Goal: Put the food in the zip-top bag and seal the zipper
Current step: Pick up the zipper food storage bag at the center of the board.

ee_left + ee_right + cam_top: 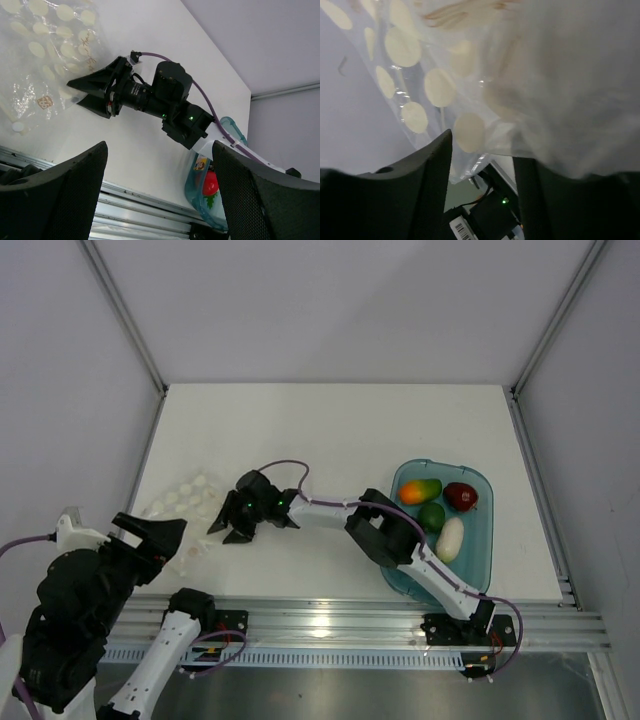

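Observation:
The zip-top bag (pixel 185 502), clear with cream dots, lies flat at the table's left. Its zipper cannot be made out. My right gripper (pixel 228 530) reaches left to the bag's right edge. In the right wrist view the bag (pixel 470 90) fills the frame and its crinkled edge hangs between the parted fingers of that gripper (pixel 482 150). The food sits in the teal tray (pixel 478 562): an orange-yellow piece (pixel 420 490), red tomato (pixel 460 496), green piece (pixel 432 517) and white radish (pixel 450 538). My left gripper (pixel 160 540) hovers open and empty near the bag's front corner.
In the left wrist view the right arm's wrist (pixel 172 97) stretches across the table in front of my open left gripper (pixel 160 200). An aluminium rail (pixel 330 620) runs along the near edge. Grey walls close in the left, right and back sides.

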You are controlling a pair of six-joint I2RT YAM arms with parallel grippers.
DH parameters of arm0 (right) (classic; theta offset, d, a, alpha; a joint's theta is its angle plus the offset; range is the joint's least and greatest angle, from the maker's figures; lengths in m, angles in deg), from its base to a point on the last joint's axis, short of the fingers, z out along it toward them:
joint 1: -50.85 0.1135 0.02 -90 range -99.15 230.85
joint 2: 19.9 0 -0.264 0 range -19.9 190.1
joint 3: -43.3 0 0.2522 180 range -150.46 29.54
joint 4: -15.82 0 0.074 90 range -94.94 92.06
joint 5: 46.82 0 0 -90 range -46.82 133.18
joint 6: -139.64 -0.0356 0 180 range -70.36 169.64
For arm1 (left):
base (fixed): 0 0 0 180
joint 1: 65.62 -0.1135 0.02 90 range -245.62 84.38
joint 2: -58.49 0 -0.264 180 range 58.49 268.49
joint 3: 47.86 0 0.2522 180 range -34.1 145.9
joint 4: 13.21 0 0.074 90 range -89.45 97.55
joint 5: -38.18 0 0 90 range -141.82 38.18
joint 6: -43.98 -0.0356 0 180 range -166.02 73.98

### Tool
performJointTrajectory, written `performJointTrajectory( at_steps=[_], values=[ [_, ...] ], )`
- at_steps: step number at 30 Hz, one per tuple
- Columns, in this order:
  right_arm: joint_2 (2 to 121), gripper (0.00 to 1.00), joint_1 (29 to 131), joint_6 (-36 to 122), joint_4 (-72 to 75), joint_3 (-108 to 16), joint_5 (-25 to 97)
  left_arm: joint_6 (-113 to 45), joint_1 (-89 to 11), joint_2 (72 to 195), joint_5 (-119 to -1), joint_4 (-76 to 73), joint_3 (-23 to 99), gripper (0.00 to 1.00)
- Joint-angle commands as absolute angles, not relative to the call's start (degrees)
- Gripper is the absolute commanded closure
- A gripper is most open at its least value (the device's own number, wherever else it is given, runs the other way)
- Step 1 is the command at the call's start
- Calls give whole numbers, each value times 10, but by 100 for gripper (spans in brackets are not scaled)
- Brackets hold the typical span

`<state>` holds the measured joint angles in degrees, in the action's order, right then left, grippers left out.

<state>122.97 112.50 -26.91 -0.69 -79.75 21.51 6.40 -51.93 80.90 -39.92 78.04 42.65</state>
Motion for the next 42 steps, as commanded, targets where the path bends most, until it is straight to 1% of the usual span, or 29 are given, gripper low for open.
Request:
performJointTrajectory(
  at_steps=[1, 2, 3, 5, 10, 13, 14, 17, 20, 27, 29, 34, 37, 39, 42],
  values=[
    [1251, 50, 1130, -316, -10, -809, 238, 54, -524, 829, -399, 829, 445, 14],
    [1252, 69, 1129, -319, -7, -803, 233, 53, -524, 828, -398, 830, 444, 14],
    [1252, 81, 1128, -329, 9, -798, 227, 52, -524, 829, -398, 832, 444, 14],
    [1251, 100, 1124, -332, 14, -790, 213, 51, -524, 833, -400, 833, 443, 14],
    [1199, 100, 1095, -332, 69, -736, 182, 43, -524, 850, -410, 828, 455, 14],
    [1122, 100, 1059, -325, 95, -665, 167, 35, -524, 855, -413, 817, 455, 15],
    [1080, 100, 1048, -320, 96, -631, 165, 35, -524, 855, -415, 813, 454, 15],
    [1004, 100, 1004, -321, 103, -567, 150, 21, -524, 849, -440, 788, 443, 16],
    [960, 100, 962, -327, 105, -535, 119, 3, -524, 841, -475, 741, 420, 16],
    [833, 100, 887, -362, 122, -462, 78, 5, -524, 847, -560, 635, 347, 29],
    [814, 100, 875, -373, 136, -449, 69, 9, -524, 855, -586, 623, 331, 30],
    [754, 100, 841, -413, 173, -398, 47, 42, -524, 866, -606, 586, 291, 31],
    [727, 100, 821, -418, 191, -366, 50, 87, -524, 877, -621, 566, 261, 37],
    [707, 100, 806, -421, 201, -344, 50, 122, -524, 884, -638, 553, 237, 39],
    [691, 100, 795, -457, 252, -311, 47, 165, -524, 889, -668, 524, 211, 39]
  ],
)
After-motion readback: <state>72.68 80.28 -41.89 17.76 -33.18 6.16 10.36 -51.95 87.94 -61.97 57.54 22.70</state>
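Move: The zip-top bag lies flat on the board with its right-hand edge between the right fingers. Its middle is about 8 cm to the left of the right hand, 5 cm farther out and 3 cm below. The blue food tray stands level with that hand, some 54 cm to its right, and the orange-green fruit in it lies about 49 cm right and 11 cm ahead. From the left hand, the bag's middle is roughly 16 cm ahead, 5 cm left and 30 cm below. Down about 2 cm first, the right hand shuts its half-open fingers and pinches the bag's right edge, then sweeps some 27 cm right, rising over 20 cm and reaching forward, while its fingers tip up towards level and the wrist swings clockwise. The left hand follows later, going right, forward and down towards the raised bag, turning clockwise with its fingers narrowing but still open and empty. ##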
